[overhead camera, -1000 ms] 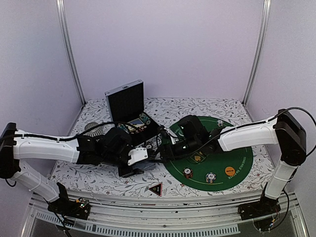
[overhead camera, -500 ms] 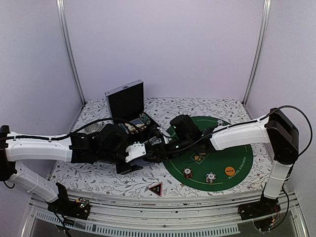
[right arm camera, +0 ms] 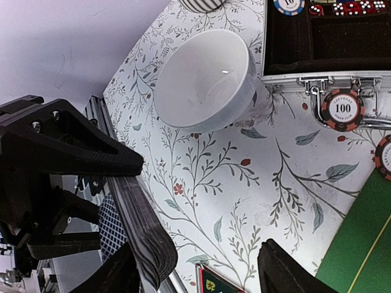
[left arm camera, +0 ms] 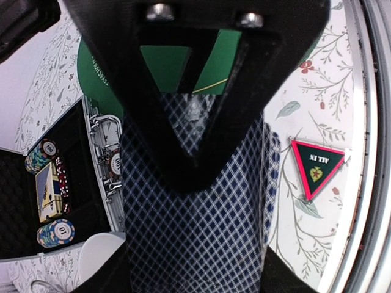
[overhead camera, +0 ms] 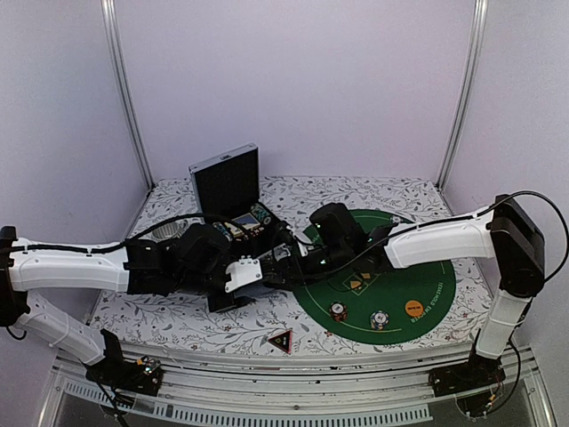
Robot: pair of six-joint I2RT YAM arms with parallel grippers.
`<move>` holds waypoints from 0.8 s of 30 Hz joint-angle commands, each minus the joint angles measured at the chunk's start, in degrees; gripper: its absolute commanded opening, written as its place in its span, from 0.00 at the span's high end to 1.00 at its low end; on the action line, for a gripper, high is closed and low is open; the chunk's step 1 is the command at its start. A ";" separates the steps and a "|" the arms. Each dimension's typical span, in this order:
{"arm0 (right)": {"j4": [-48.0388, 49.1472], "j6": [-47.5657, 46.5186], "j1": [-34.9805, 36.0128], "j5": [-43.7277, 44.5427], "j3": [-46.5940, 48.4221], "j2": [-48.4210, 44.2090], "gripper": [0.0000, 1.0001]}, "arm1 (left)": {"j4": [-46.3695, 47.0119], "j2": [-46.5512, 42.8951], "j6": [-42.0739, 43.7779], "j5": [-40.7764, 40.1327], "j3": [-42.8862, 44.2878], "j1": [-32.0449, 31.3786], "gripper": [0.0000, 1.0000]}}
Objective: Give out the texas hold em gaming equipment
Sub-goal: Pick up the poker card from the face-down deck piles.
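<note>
My left gripper [left arm camera: 197, 271] is shut on a deck of playing cards [left arm camera: 201, 213] with a blue diamond back, held over the floral cloth left of the green mat [overhead camera: 431, 286]. My right gripper [right arm camera: 201, 274] is open, and the deck's fanned edge [right arm camera: 143, 241] lies just inside its left finger [right arm camera: 116, 271]. The two grippers meet near the mat's left rim [overhead camera: 276, 269]. The black red-edged triangle [overhead camera: 279, 339] lies near the front edge, also in the left wrist view [left arm camera: 316, 166]. Two poker chips [overhead camera: 338, 311] [overhead camera: 380, 318] and an orange disc [overhead camera: 413, 308] rest on the mat.
An open black case [overhead camera: 233, 189] with chips [left arm camera: 40, 156] and dice stands at the back left. A white bowl [right arm camera: 204, 79] sits beside it, and a grey ribbed mug [overhead camera: 169, 229] beyond. A 100 chip [right arm camera: 342, 110] lies by the case latch.
My right gripper has moved left to the deck and its jaws have narrowed somewhat. The left arm has risen slightly and keeps hold of the deck.
</note>
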 commanded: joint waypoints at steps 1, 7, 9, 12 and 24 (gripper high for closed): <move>-2.74 -1.25 -0.23 -2.00 0.76 -1.84 0.38 | 0.56 -0.04 0.53 -1.10 -0.08 -0.57 0.42; -3.48 -1.25 -0.16 -2.26 1.62 -2.78 0.59 | 0.65 0.92 0.76 -1.08 -0.79 -0.49 0.41; -4.29 -1.31 -0.14 -2.00 2.00 -2.95 0.64 | 0.67 1.08 0.75 -1.06 -0.89 -0.51 0.41; -5.66 -1.57 -0.19 -1.34 2.39 -3.24 0.70 | 0.71 1.43 0.96 -1.18 -0.86 -0.49 0.42; -8.16 -1.63 -0.15 -0.36 2.71 -4.56 0.76 | 0.65 1.49 1.34 -1.52 -0.90 -0.46 0.41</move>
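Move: The left hand holds the face-down deck up off the table. The deck's top card, which the right hand goes for, has its middle about 3 cm back and 1 cm left of the right hand point, 1 cm below it. That card is some 4 cm right and 1 cm ahead of the left hand point, level with it. From the right hand, the all-in triangle lies about 12 cm back and 1 cm right, the white bowl 7 cm ahead and 14 cm left, both roughly 11 cm below. The right hand, one finger already over the back of the deck, closes from wide to about a third open while easing roughly 1 cm back, then 1 cm to its right and slightly up, away from the left hand, to draw the top card along the deck. The left hand keeps its hold on the deck's long edges and sinks about 1 cm, hardly turning, with its fingers no tighter. ##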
